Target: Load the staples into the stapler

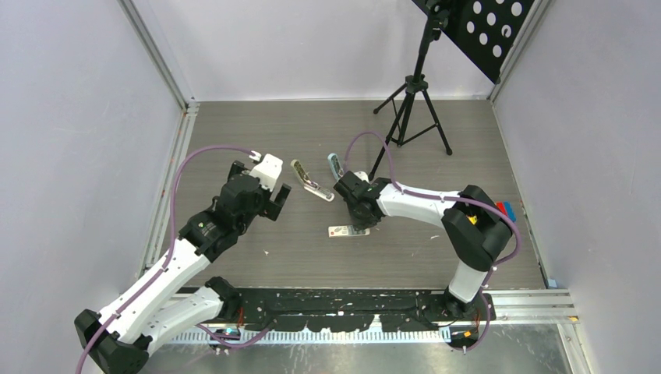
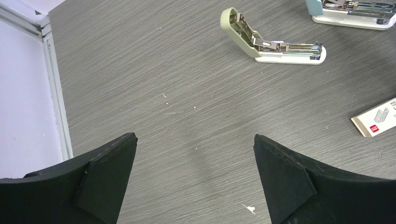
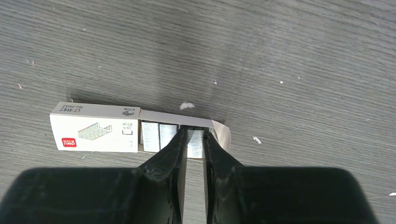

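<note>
The staples' white box (image 3: 93, 133) with a red mark lies flat on the table, its inner tray slid out to the right with silvery strips (image 3: 159, 136) showing. My right gripper (image 3: 195, 135) points down into the tray, jaws closed against both sides of one staple strip (image 3: 195, 143). From above, the right gripper (image 1: 360, 222) covers the box's (image 1: 343, 231) right end. A pale green stapler (image 1: 310, 183) lies hinged open; in the left wrist view the stapler (image 2: 271, 44) shows its metal channel. My left gripper (image 1: 277, 201) hovers left of it, open and empty (image 2: 195, 140).
A second, light blue stapler (image 1: 335, 166) stands open just behind my right wrist, also seen as the blue stapler (image 2: 350, 11) at the top right. A black tripod (image 1: 413, 109) stands at the back. Red and blue items (image 1: 505, 209) sit by the right wall.
</note>
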Tool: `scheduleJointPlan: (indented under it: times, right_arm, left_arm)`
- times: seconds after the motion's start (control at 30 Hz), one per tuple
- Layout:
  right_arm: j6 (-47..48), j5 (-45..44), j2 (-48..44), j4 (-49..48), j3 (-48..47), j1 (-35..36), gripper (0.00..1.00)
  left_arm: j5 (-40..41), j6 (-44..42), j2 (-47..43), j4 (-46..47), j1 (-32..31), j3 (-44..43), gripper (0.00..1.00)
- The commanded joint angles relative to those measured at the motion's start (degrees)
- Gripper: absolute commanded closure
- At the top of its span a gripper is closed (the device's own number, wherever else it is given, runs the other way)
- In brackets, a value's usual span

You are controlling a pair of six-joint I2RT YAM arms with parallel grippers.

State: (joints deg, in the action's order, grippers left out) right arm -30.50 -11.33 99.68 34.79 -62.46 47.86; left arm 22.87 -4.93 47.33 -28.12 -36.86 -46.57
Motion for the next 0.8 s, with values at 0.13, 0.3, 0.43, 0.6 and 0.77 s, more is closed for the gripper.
scheduleJointPlan:
  times: [0.13, 0.3, 0.43, 0.6, 0.77]
  right_arm:
    - [0.78, -0.95, -4.43, 1.97, -2.46, 0.25, 0.82]
    - [3.58, -0.05, -7.21, 2.67, -4.02, 0.26, 0.82]
    - [7.65, 0.92, -8.17, 2.82, -5.82, 0.23, 0.82]
    - [15.51, 2.99, -7.15, 1.55, -8.91, -0.12, 0.82]
    - [22.93, 6.73, -4.04, -1.75, -11.41, -0.78, 0.82]
  left_arm:
    - [-0.51, 0.71, -1.19, 1.22, 0.68, 0.42, 0.0]
    - [-0.48, 0.79, -1.58, 1.48, 1.12, 0.51, 0.0]
    - [-0.42, 0.8, -2.5, 2.07, 1.54, 0.85, 0.0]
    - [0.09, 0.73, -3.82, 2.63, 2.26, 1.28, 0.0]
    - [1.38, 0.49, -5.78, 3.34, 2.95, 1.77, 0.0]
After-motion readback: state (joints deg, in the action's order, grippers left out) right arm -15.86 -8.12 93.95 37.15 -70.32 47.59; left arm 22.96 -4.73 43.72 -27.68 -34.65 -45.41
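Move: The right gripper, already pinching a strip of staples in the open box, has the blue stapler about 13 cm ahead and 3 cm to its left, 1 cm higher. The green stapler stands roughly 12 cm ahead and 11 cm to the left, just as high; the middle of the staple box is level with the hand, 3 cm to its left. From the left gripper, the blue stapler lies some 11 cm ahead, 18 cm right and 18 cm below. Keep the right fingers pinched on the staple strip and lift it about 7 cm out of the box, after the first rise carrying it forward and left, 2–3 cm each way, towards the open blue stapler. Turn the wrist some 15 degrees counter-clockwise on the way, letting the fingertips swing slightly forward. Ease the empty, wide-open left gripper a centimetre or so left. ##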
